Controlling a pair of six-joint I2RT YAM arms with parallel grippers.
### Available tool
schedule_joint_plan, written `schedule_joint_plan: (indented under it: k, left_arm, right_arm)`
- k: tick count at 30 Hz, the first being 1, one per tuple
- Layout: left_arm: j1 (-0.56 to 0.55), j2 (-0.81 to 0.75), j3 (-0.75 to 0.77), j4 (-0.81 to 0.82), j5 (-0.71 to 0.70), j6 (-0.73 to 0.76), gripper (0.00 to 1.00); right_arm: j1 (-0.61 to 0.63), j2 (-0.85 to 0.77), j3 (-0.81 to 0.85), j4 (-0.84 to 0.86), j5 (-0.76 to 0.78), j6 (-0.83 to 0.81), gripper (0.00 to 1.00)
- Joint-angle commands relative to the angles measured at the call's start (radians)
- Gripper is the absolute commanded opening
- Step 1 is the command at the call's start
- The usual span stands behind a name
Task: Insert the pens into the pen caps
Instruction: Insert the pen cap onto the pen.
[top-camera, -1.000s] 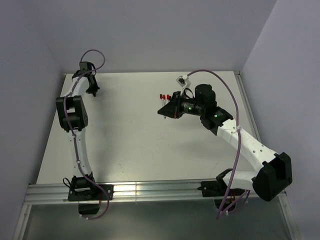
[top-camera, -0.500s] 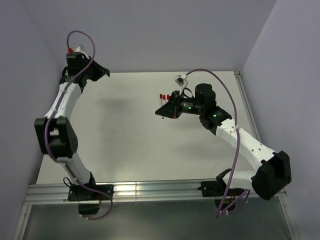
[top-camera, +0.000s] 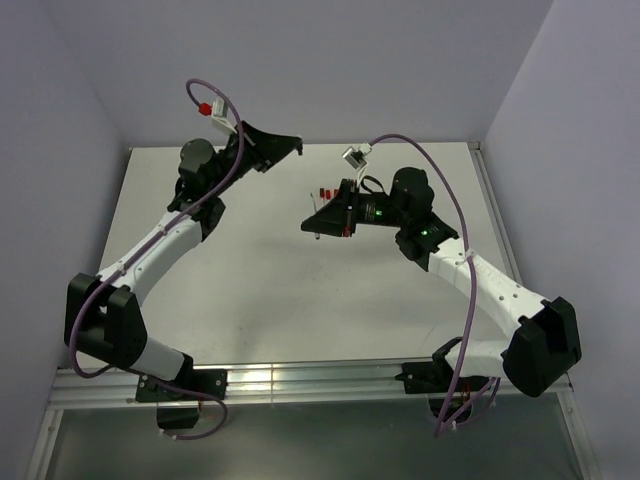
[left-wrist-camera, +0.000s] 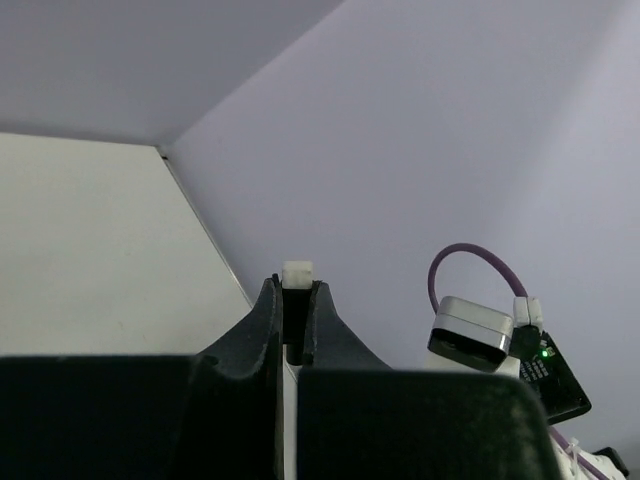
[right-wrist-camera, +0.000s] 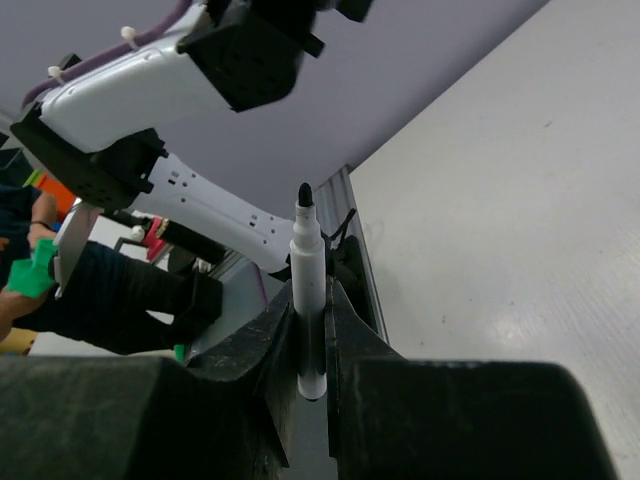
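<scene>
My right gripper (top-camera: 314, 226) hangs over the middle of the table, pointing left, and is shut on a white-barrelled pen (right-wrist-camera: 306, 268). The pen's black tip (right-wrist-camera: 304, 194) sticks out past the fingers. My left gripper (top-camera: 291, 146) is raised near the back wall, pointing right toward the right gripper. It is shut on a short black pen cap with a white end (left-wrist-camera: 298, 273). The two grippers are apart, the left one higher and further back. Three small red pen caps (top-camera: 325, 191) stand on the table just behind the right gripper.
The purple walls close the table at the back and on both sides. The right wrist's camera box (left-wrist-camera: 475, 336) and cable show in the left wrist view. The left arm's white links (right-wrist-camera: 150, 80) fill the upper left of the right wrist view. A metal rail (top-camera: 300, 380) runs along the near edge.
The left arm has swung from the far-left back corner toward the centre, stretching out and lifting its gripper to face the right one. The right gripper, still holding the pen, has shifted slightly left.
</scene>
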Motion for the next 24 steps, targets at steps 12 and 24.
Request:
schedule_joint_plan:
  k: [12,24]
  left_arm:
    - [-0.135,-0.109,-0.051,0.221,-0.006,0.001,0.00]
    - [-0.138,-0.170,-0.146,0.237,0.055,0.011,0.00]
  right_arm:
    - [0.011,-0.021,0.028,0.054,-0.006,0.014,0.00]
    - [-0.009,-0.035,0.068,-0.002,0.058,-0.025,0.00]
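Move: The left hand holds the black pen cap and is bringing it to the pen in the right hand. The pen's middle lies about 16 cm back from the left hand, 4 cm to its right and some 9 cm below, its nib slanting forward and up. The red-capped pens lie on the table roughly 12 cm ahead of the left hand, 8 cm right and 38 cm down. From the right hand, the cap is about 17 cm ahead, 4 cm left and 10 cm up. The left hand keeps its pinch on the cap and draws back about 8 cm towards the pen's nib, drifting some 3 cm right early on and rising to a net 4 cm, with a slight dip at the very end, while its fingers tip up about 10 degrees and swing a little clockwise. The right hand stays nearly in place, still gripping the pen nib-up for the cap to come to. ##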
